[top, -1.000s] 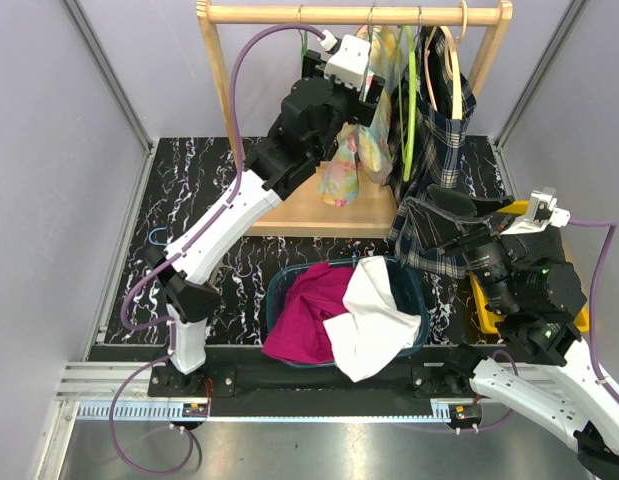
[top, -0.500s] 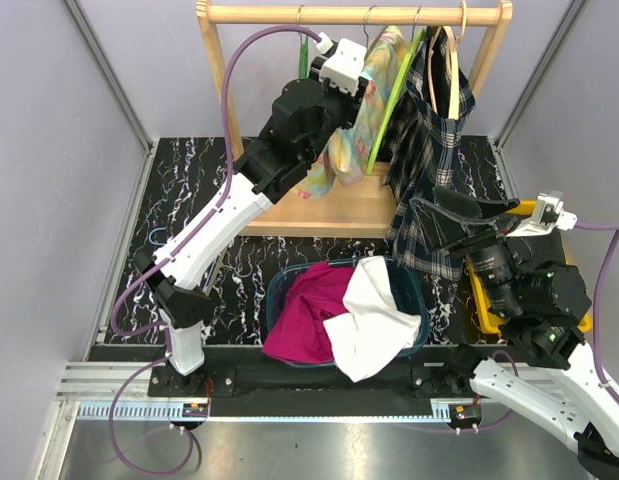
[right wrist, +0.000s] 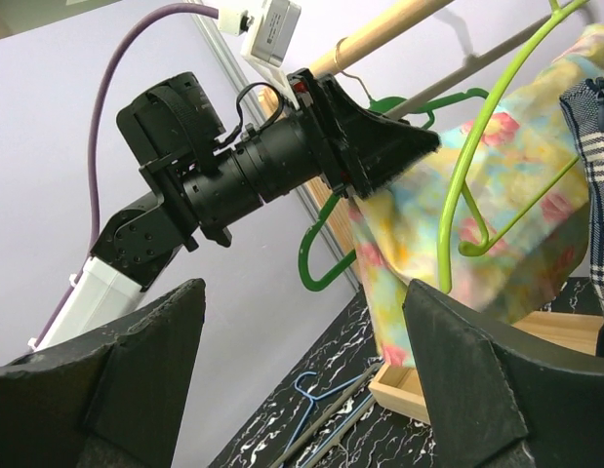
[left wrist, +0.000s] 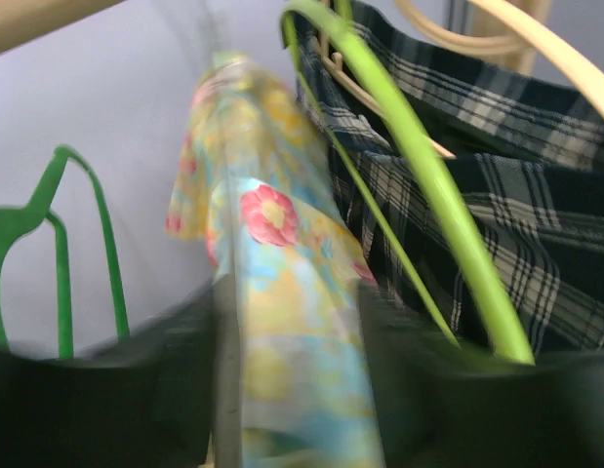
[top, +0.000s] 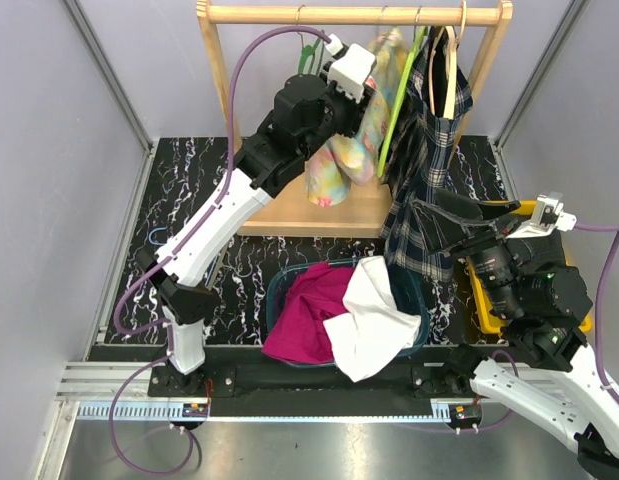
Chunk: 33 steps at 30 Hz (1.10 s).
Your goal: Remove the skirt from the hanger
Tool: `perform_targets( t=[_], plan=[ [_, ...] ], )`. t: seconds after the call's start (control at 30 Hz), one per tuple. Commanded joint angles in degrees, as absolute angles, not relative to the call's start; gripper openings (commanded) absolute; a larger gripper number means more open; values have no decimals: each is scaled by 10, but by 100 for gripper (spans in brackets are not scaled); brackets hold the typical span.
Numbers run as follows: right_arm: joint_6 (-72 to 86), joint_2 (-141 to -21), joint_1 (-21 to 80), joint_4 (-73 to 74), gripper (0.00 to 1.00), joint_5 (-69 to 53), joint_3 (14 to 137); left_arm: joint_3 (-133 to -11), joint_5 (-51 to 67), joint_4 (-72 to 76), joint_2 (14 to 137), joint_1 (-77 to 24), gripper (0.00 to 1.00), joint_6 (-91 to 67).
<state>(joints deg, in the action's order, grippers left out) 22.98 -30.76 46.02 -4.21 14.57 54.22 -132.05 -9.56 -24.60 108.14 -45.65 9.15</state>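
The floral skirt hangs from a hanger left of the lime-green one on the wooden rack rail. My left gripper is high at the rack, closing on the skirt's upper fabric. In the left wrist view the skirt runs between my left gripper's dark fingers, with the lime hanger to the right. My right gripper is open and empty, at the right, facing the rack. Its view shows the skirt, the lime hanger and the open right gripper.
A dark plaid garment hangs on a wooden hanger right of the skirt. An empty dark green hanger hangs to the left. A teal basket holds magenta and white clothes. A blue hanger lies on the marbled floor.
My left gripper has begun to close on the skirt's upper fabric. The skirt's lower part has swung left and the lime hanger has tilted. The right arm has barely moved.
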Motion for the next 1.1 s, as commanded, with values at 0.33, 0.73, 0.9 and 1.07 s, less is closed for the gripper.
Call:
perform_targets(
  t=[0.33,0.73,0.9,1.07],
  plan=[
    [236,-310,461,-37,89,158,557,-1374,-88,-211,1087,-446,0,106],
    [251,-304,461,-28,89,156,543,-1425,-185,-74,1062,-455,0,156],
    [263,-301,461,-27,89,154,540,-1348,-181,-94,985,-457,0,138],
    [268,-302,461,-25,89,156,534,-1257,-175,-97,915,-455,0,155]
  ],
)
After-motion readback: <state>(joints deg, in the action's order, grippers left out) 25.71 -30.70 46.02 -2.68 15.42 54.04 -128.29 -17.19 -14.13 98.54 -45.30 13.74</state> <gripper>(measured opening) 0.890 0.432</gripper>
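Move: Just ahead of the left hand, about 2 cm off and level with it, is the near end of the grey hanger; its floral skirt hangs around 6 cm ahead, 2 cm right and 10 cm lower. The wooden rod passes roughly 10 cm ahead and 12 cm above, straight in front. The lime hanger is some 8 cm ahead and 8 cm right. From the right hand, the grey hanger's end lies about 22 cm ahead and 10 cm left. Closing the rest of the way onto the near end of the grey hanger, the left hand noses about 2 cm forward and left, keeps its grip, and lifts the hanger some 10 cm towards rod height, the fingertips tipping up around 15 degrees. Late in the lift it swings about 5 cm left and 4 cm back, away from the lime hanger. ##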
